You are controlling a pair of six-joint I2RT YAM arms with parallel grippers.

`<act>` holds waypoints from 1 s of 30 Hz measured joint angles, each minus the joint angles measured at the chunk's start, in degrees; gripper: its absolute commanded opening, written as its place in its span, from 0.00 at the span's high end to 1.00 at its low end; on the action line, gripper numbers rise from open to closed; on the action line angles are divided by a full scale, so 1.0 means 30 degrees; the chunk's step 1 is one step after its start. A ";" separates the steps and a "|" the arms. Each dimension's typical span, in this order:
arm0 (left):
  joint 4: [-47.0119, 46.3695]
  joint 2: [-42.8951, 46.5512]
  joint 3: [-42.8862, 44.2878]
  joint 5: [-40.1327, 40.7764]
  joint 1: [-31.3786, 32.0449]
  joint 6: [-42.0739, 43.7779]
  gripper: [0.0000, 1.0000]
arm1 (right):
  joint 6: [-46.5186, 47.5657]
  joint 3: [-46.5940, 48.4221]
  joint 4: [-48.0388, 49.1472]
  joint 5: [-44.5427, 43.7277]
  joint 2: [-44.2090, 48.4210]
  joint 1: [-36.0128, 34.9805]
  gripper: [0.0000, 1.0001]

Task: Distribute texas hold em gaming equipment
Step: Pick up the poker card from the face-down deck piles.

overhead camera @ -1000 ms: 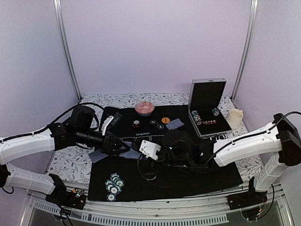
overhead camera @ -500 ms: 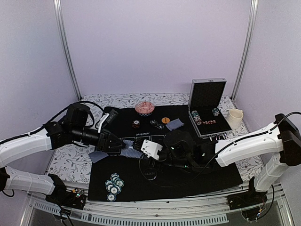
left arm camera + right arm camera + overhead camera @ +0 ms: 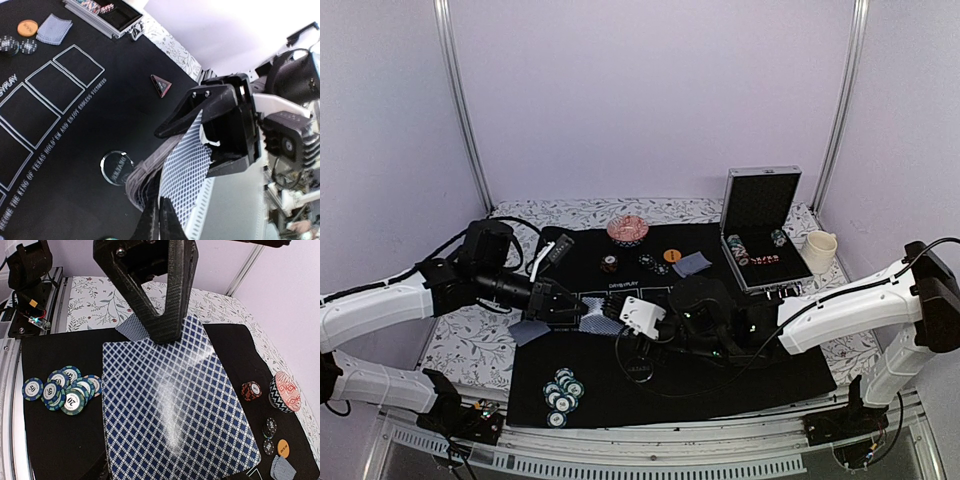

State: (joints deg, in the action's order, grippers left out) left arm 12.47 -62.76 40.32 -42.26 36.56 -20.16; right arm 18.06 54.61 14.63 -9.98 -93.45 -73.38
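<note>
My right gripper [image 3: 625, 320] is shut on a deck of blue-backed playing cards [image 3: 175, 405], held above the black mat [image 3: 740, 375]. My left gripper [image 3: 159, 216] is shut on the near edge of the deck's top card [image 3: 187, 170]; its fingers [image 3: 162, 305] reach in from the left. Teal chips [image 3: 562, 392] lie heaped at the mat's near left. A red chip stack [image 3: 251, 390], black chips [image 3: 270, 427], an orange button [image 3: 283, 447] and a small card pile [image 3: 54, 28] sit at the far side. A red-edged triangle [image 3: 161, 85] and a clear dealer button [image 3: 116, 167] lie on the mat.
An open silver case [image 3: 760, 235] with chips stands at the back right beside a cream mug [image 3: 819, 250]. A red patterned bowl [image 3: 627, 230] is at the back centre. A single card [image 3: 528, 332] lies at the mat's left edge.
My left gripper has shifted slightly away from the deck and closed on its top card. The right arm has kept the deck still.
</note>
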 measured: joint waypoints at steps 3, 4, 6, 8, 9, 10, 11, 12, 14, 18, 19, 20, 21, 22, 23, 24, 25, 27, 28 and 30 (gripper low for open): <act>-0.0095 0.0022 0.0007 -0.0226 -0.0029 0.0051 1.00 | 0.0007 -0.0138 0.0000 -0.0102 0.0051 0.0000 0.51; -0.0095 0.0036 0.0007 -0.0255 -0.0036 0.0036 1.00 | 0.0015 -0.0204 0.0000 -0.0146 0.0080 0.0000 0.51; -0.0095 0.0117 0.0007 -0.0277 -0.0058 -0.0015 1.00 | 0.0015 -0.0350 0.0000 -0.0204 0.0160 0.0007 0.51; -0.0095 0.0262 0.0007 -0.0291 -0.0102 -0.0087 1.00 | 0.0000 -0.0517 -0.0007 -0.0240 0.0291 0.0044 0.51; -0.0095 0.0357 0.0007 -0.0342 -0.0131 -0.0160 1.00 | 0.0000 -0.0605 0.0007 -0.0255 0.0372 0.0080 0.51; -0.0117 0.0474 0.0007 -0.0393 -0.0168 -0.0226 1.00 | -0.0007 -0.0729 0.0022 -0.0270 0.0488 0.0102 0.51; -0.0138 0.0576 0.0007 -0.0466 -0.0204 -0.0313 1.00 | -0.0015 -0.0867 0.0036 -0.0284 0.0627 0.0124 0.51; -0.0197 0.0692 0.0007 -0.0583 -0.0270 -0.0386 1.00 | -0.0029 -0.1005 0.0051 -0.0284 0.0750 0.0153 0.51; -0.0408 0.0969 0.0000 -0.0787 -0.0437 -0.0641 1.00 | -0.0102 -0.1392 0.0175 -0.0306 0.1042 0.0262 0.51; -0.0889 0.1676 -0.0219 -0.0838 -0.1166 -0.1297 1.00 | -0.0328 -0.2295 0.0379 -0.0510 0.1625 0.0525 0.51; -0.0933 0.1836 -0.0328 -0.0772 -0.1523 -0.1508 1.00 | -0.0444 -0.2594 0.0401 -0.0597 0.1821 0.0590 0.51; -0.0940 0.1938 -0.0459 -0.0699 -0.1960 -0.1763 1.00 | -0.0546 -0.2892 0.0401 -0.0678 0.2047 0.0627 0.51; -0.0940 0.1974 -0.0576 -0.0612 -0.2368 -0.2011 1.00 | -0.0648 -0.3169 0.0393 -0.0743 0.2280 0.0648 0.51; -0.0954 0.1989 -0.0794 -0.0546 -0.3045 -0.2368 1.00 | -0.0758 -0.3424 0.0393 -0.0816 0.2521 0.0685 0.51; -0.0933 0.1989 -0.1056 -0.0423 -0.3752 -0.2630 1.00 | -0.0831 -0.3628 0.0408 -0.0867 0.2732 0.0699 0.51; -0.0918 0.1974 -0.1341 -0.0284 -0.4422 -0.2922 1.00 | -0.0962 -0.3949 0.0408 -0.0969 0.3104 0.0699 0.51; -0.0896 0.1967 -0.1683 -0.0168 -0.5180 -0.3249 1.00 | -0.1035 -0.4146 0.0401 -0.1013 0.3366 0.0699 0.51; -0.0692 0.1960 -0.2339 0.0262 -0.6470 -0.3657 1.00 | -0.1188 -0.4430 0.0350 -0.1086 0.3883 0.0707 0.51; -0.0525 0.1960 -0.2703 0.0576 -0.7118 -0.3869 1.00 | -0.1246 -0.4488 0.0328 -0.1100 0.4073 0.0707 0.51; -0.0073 0.1960 -0.3417 0.1188 -0.8233 -0.4226 1.00 | -0.1326 -0.4495 0.0299 -0.1107 0.4357 0.0714 0.51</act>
State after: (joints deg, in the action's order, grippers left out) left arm 12.25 -56.88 30.06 -38.70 11.86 -32.84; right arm 14.09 41.12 15.53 -13.30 -80.38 -71.24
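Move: The left hand already pinches the top card of the deck that the right hand holds. The card lying on the mat's left edge is about 14 cm to the left hand's left, 5 cm ahead and 14 cm below. At table height too, the loose chips lie some 12 cm back and 7 cm left of the left hand, the clear button 5 cm back and 10 cm right. From the right hand, that mat card is about 19 cm left and 4 cm ahead. Left hand lifts, then sweeps its pinched card about 12 cm left, forward, down; right draws the deck rightward. ##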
